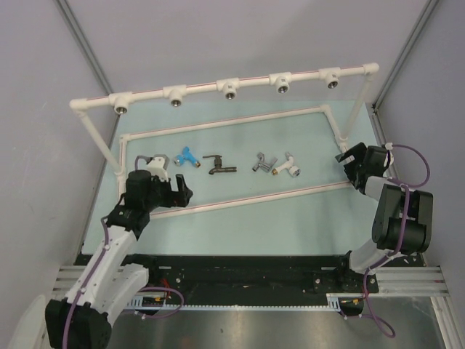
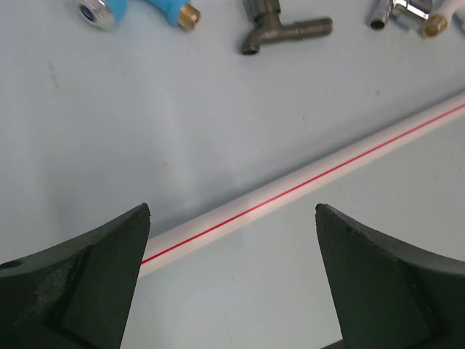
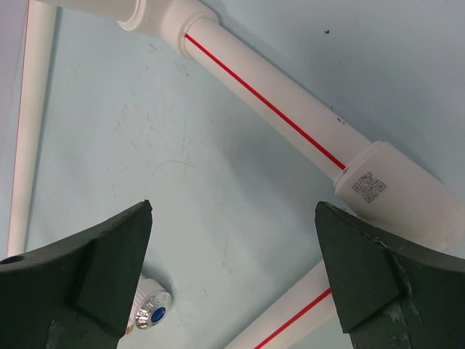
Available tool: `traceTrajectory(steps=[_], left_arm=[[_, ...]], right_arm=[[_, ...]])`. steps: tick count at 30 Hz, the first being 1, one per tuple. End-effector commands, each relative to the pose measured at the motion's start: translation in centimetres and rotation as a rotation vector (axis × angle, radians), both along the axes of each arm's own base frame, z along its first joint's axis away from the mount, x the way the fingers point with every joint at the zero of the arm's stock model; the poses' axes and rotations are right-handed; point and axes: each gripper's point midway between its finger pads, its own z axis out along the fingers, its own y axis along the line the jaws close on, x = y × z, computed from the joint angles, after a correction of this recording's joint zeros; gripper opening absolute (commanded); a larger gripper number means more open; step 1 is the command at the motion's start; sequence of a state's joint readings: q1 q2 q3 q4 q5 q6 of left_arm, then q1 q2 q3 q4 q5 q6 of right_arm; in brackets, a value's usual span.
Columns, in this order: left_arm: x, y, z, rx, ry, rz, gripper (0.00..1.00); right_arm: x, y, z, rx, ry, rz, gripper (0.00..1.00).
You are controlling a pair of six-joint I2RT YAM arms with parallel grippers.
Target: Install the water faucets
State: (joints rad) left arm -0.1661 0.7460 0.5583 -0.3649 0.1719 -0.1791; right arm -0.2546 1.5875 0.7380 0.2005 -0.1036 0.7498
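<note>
The water faucets lie in a row on the pale green mat inside the pipe frame: blue [image 1: 187, 157], dark brown [image 1: 218, 167], silver-grey [image 1: 261, 161] and white [image 1: 288, 167]. My left gripper [image 1: 184, 191] hovers open and empty over the frame's front pipe [image 2: 312, 171], short of the blue faucet [image 2: 138, 11] and the dark one [image 2: 283, 29]. My right gripper [image 1: 347, 169] is open and empty at the frame's right end. In the right wrist view its fingers [image 3: 232, 211] straddle bare mat, and a faucet's round cap with a blue dot [image 3: 149, 314] peeks out beside the left finger.
A raised white pipe rail across the back carries several tee fittings with metal sockets [image 1: 229, 93]. A slanted pipe [image 3: 269, 102] ends in a white joint with a printed code [image 3: 396, 196] close to my right gripper. Grey walls enclose the table.
</note>
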Motion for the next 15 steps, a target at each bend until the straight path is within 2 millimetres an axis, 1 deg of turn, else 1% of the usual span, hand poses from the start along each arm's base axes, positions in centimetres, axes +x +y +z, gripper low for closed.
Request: traceTrajectory(steps=[1, 3, 4, 5, 6, 7, 8, 9, 10, 11, 12, 13, 14, 15], left_arm=[[0.2, -3.8, -0.8, 0.024, 0.067, -0.199, 1.0], [0.0, -4.5, -1.7, 0.061, 0.123, -0.235, 1.0], [0.1, -5.5, -2.1, 0.081, 0.152, -0.276, 1.0], [-0.1, -5.8, -2.4, 0.107, 0.171, -0.301, 1.0], [0.0, -6.3, -2.5, 0.123, 0.18, -0.32, 1.0], [0.2, -7.2, -2.2, 0.139, 0.177, -0.346, 1.0], [0.1, -7.6, -3.0, 0.156, 0.211, -0.372, 1.0], [0.2, -8.0, -3.3, 0.161, 0.225, -0.389, 1.0], [0.2, -8.9, -3.1, 0.162, 0.225, -0.423, 1.0], [0.1, -9.3, -4.1, 0.179, 0.261, -0.448, 1.0], [0.0, -9.7, -4.5, 0.185, 0.275, -0.467, 0.99], [0.0, -10.5, -4.5, 0.19, 0.281, -0.493, 1.0], [-0.3, -10.6, -5.8, 0.223, 0.324, -0.522, 1.0], [-0.7, -11.3, -6.2, 0.234, 0.34, -0.556, 1.0]], right_arm=[[-0.3, -1.4, 0.4, -0.11, 0.017, -0.018, 1.0], [-0.2, -1.0, 0.6, -0.11, 0.01, -0.004, 1.0], [-0.2, -0.8, 0.8, -0.115, 0.006, 0.006, 1.0], [-0.2, -0.6, 1.0, -0.12, 0.002, 0.015, 1.0], [0.0, -0.2, 1.4, -0.124, -0.01, 0.03, 1.0], [0.1, 0.0, 2.3, -0.132, -0.03, 0.036, 1.0], [0.0, 0.0, 2.8, -0.14, -0.04, 0.037, 1.0], [-0.3, 0.0, 3.2, -0.145, -0.038, 0.031, 1.0], [-0.5, -0.2, 4.7, -0.158, -0.069, 0.018, 1.0], [-0.7, -0.8, 5.3, -0.181, -0.071, -0.013, 1.0], [-1.2, -1.0, 5.7, -0.197, -0.065, -0.028, 1.0], [-1.5, -1.1, 7.2, -0.217, -0.092, -0.044, 1.0], [-2.0, -1.9, 7.5, -0.249, -0.081, -0.088, 1.0], [-2.6, -2.2, 7.6, -0.261, -0.063, -0.109, 1.0]])
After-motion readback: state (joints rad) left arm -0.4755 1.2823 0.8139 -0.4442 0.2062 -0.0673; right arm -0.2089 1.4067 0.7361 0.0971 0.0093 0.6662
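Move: The black faucet lies about 16 cm ahead of the left hand, 13 cm to its right and 12 cm below. The blue faucet is 20 cm ahead and 3 cm right, and the rack's front rail, where it passes nearest, is 2 cm ahead and 10 cm below. From the right hand, the white faucet is some 20 cm left and 2 cm ahead, 4 cm lower; the rack's front-right corner sits 4 cm back and 2 cm right. Left hand, open, swings 10 cm right, sinking 5 towards the black faucet; right rises 4–5 off the rack corner. ##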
